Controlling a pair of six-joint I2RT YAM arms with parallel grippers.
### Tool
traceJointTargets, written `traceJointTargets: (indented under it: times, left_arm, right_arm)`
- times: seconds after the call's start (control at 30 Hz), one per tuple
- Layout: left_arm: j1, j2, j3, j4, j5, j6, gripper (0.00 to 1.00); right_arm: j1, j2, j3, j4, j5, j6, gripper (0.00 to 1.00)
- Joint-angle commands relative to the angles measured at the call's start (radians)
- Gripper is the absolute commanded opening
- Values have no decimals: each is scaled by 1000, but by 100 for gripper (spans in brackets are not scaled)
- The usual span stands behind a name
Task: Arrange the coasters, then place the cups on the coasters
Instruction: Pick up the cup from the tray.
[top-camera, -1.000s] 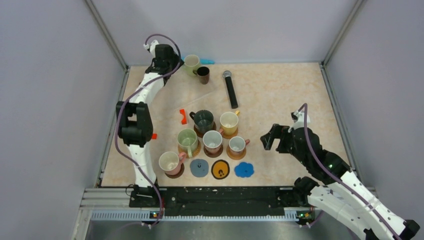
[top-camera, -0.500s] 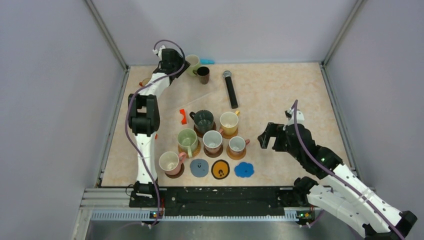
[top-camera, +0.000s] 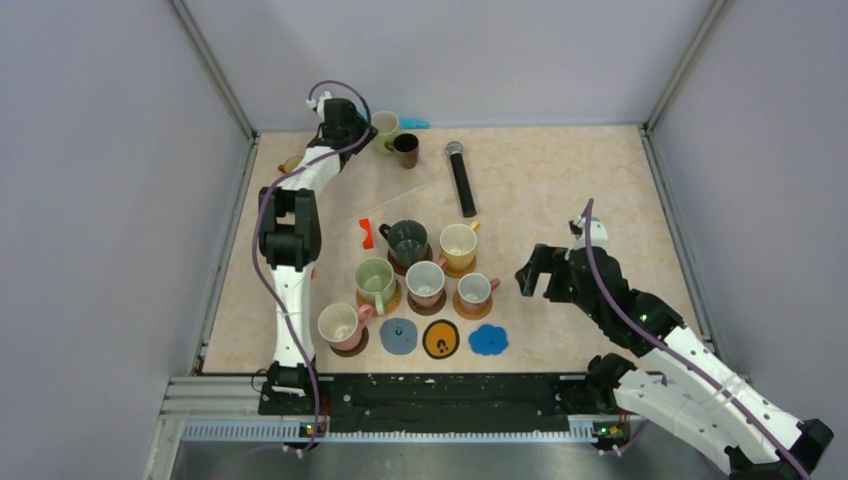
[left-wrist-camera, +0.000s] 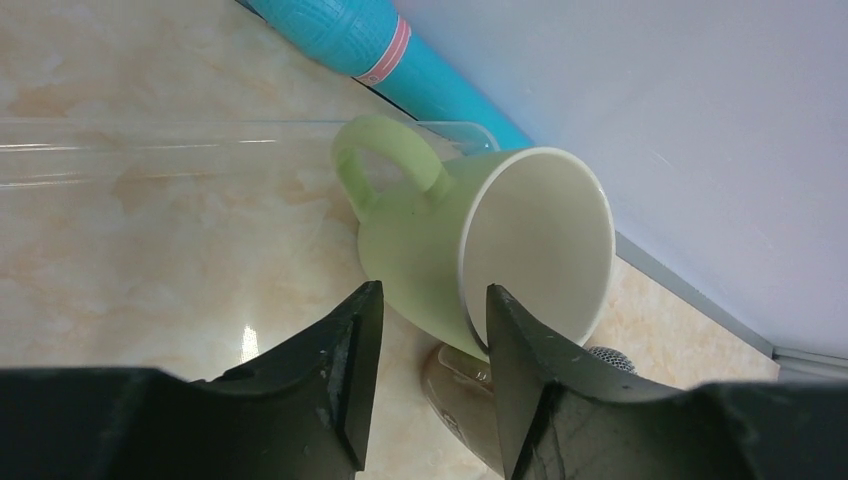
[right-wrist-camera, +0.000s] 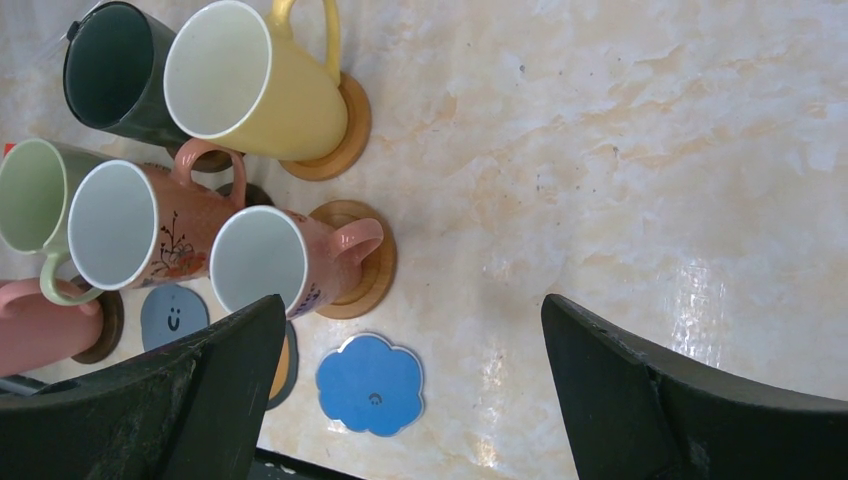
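Observation:
My left gripper (top-camera: 368, 128) is at the back wall, open, its jaws narrowed astride the wall of a pale green cup (left-wrist-camera: 500, 240): one fingertip (left-wrist-camera: 505, 320) is at the mouth, the other outside. A brown cup (top-camera: 407, 148) stands beside it. Several cups stand on wooden coasters mid-table, among them dark green (top-camera: 408, 240), yellow (right-wrist-camera: 250, 85) and pink (right-wrist-camera: 270, 260). Three coasters lie bare in front: grey-blue (top-camera: 399, 335), black-and-yellow (top-camera: 440, 340) and blue scalloped (right-wrist-camera: 371, 383). My right gripper (right-wrist-camera: 412, 300) hangs wide open, above the table right of the cluster.
A black microphone (top-camera: 462, 178) lies behind the cluster. A teal cylinder (left-wrist-camera: 370, 40) rests along the back wall and a clear tube (left-wrist-camera: 200, 150) lies near the pale green cup. A small red piece (top-camera: 366, 232) sits left of the dark green cup.
My left gripper swung right to the pale green cup at the back and its jaws narrowed around the wall. The right gripper barely moved, still wide open.

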Motion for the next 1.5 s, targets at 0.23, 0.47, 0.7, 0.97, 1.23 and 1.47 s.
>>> traceJointTargets:
  times: [0.23,0.47,0.7,0.97,1.23,1.47]
  left_arm:
    - [13,-13,31,-16,-40,48,39]
    - [13,-3,35,-11,-13,-32,37]
    - [13,20,46,-14,-12,-60,35]
    - [22,15,44,6,17,-72,26]
    - [35,-18,39,29,4,-97,9]
    - [46,-69,-13,55,3,-93,0]
  right_arm:
    - [-1,6,26,38,16,-9,98]
    - [0,6,29,38,15,-6,98]
    - [-1,-7,24,32,22,-6,98]
    - [-1,-6,29,28,33,-14,98]
    - [-1,5,39,28,31,-15,98]
    - [-1,3,39,29,29,-14,98]
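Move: Just beyond the left hand stands the light green cup, its middle about 3 cm ahead, 3 cm to the right and some 5 cm lower, with the near-left rim already between the parted fingers. The small brown cup is roughly 8 cm right and 1 cm back; the blue bottle lies 9 cm ahead and 4 cm right, the orange cup 19 cm left and 3 cm back. From the idle right hand, the green cup is about 48 cm ahead, 28 cm left and 10 cm below. Closing its fingers from about half open to nearly shut, the left hand pinches the near-left rim of the light green cup, one finger inside and one outside. It wavers almost in place first, then shifts about 2 cm left and sinks some 1.5 cm as the fingers finish closing, with just a few degrees of wrist turn. ##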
